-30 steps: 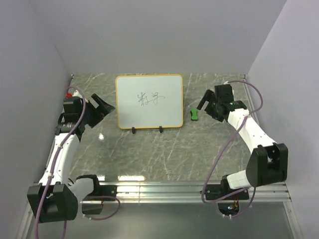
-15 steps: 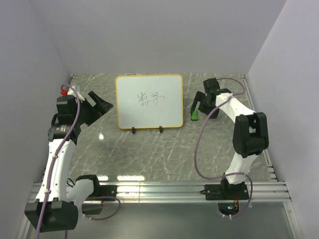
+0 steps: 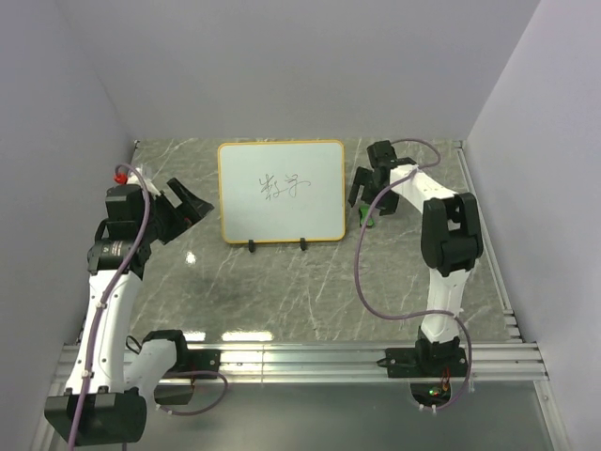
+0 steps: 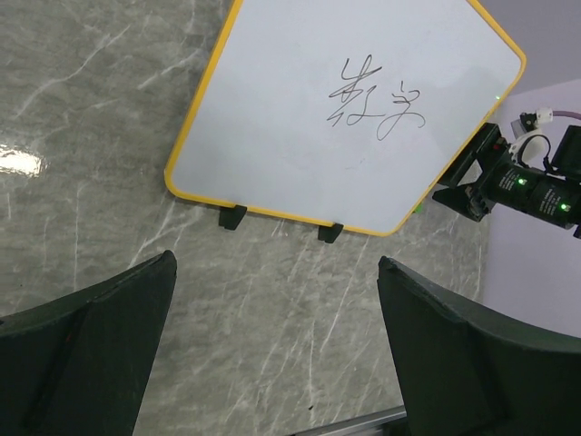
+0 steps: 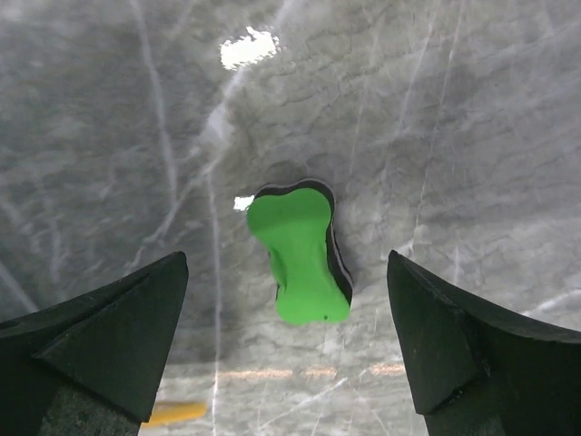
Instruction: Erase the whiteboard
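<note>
The whiteboard (image 3: pixel 282 211) stands upright on two black feet at the back middle of the table, with black scribbled writing (image 3: pixel 284 186) at its centre. In the left wrist view the whiteboard (image 4: pixel 272 136) fills the top, and its writing (image 4: pixel 377 104) is clear. A small green eraser (image 5: pixel 300 263) lies flat on the marble just right of the board. My right gripper (image 5: pixel 287 259) hovers open directly over it, one finger on each side, not touching. In the top view the eraser (image 3: pixel 368 220) peeks out below the right gripper (image 3: pixel 372 195). My left gripper (image 4: pixel 277 263) is open and holds nothing, left of the board.
Grey walls close in the table on the left, back and right. A metal rail (image 3: pixel 300 357) runs along the near edge by the arm bases. A cable (image 3: pixel 362 272) loops off the right arm. A strip of the board's yellow frame (image 5: pixel 172 415) shows in the right wrist view.
The right arm has swung in towards the board and now has its open gripper over the green eraser. The left arm has straightened up slightly and stays left of the board.
</note>
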You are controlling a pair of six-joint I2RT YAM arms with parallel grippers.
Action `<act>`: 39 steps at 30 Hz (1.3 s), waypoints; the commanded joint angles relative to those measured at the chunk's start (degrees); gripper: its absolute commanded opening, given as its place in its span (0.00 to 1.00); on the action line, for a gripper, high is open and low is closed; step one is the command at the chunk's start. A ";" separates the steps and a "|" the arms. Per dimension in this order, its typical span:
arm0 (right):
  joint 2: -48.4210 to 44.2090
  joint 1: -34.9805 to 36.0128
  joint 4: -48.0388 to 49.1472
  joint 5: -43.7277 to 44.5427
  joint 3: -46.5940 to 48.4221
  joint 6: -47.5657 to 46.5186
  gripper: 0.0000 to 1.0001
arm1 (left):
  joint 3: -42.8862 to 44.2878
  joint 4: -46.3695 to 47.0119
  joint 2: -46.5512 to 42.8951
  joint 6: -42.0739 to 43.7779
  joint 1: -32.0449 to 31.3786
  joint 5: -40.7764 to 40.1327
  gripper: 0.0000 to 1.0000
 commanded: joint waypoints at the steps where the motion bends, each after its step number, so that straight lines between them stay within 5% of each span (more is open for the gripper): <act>1: 1.85 1.00 0.06 1.66 2.52 0.32 0.96 | 3.05 0.52 0.96 1.07 -0.37 -0.75 0.99; 11: 4.23 3.72 -1.52 5.00 1.21 0.32 0.83 | 4.28 2.55 5.00 1.68 -0.72 -1.19 0.99; 29: 6.34 3.90 -6.26 9.48 3.84 -1.78 0.26 | 6.04 7.03 10.98 4.92 -0.81 -2.95 1.00; 33: 4.68 2.85 -8.81 11.32 4.89 -1.26 0.00 | 8.40 7.82 13.09 8.44 -0.63 -5.39 0.99; 39: -2.00 1.53 -11.71 11.34 4.71 0.15 0.00 | 9.56 14.73 18.10 11.88 4.46 -3.14 0.99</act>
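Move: The eraser lies almost beneath the right hand's open fingers, about 4 cm down, 1 cm back and 1 cm left. The standing whiteboard's lower right corner is about 9 cm back and 7 cm left of that hand, its right foot 10 cm back and 18 cm left. From the left hand, the eraser is roughly 15 cm ahead, 37 cm to the right and 23 cm below. The right fingers pinch the eraser's narrow waist from both sides: the hand sinks some 3.5 cm, easing slightly back and left, and closes from wide open to under half. Keeping hold, it then carries the eraser about 3 cm right and slightly back, tilting some 10 degrees. Meanwhile the left hand, wide open, heads about 8 cm forward beyond the board's left side, veering left late. ##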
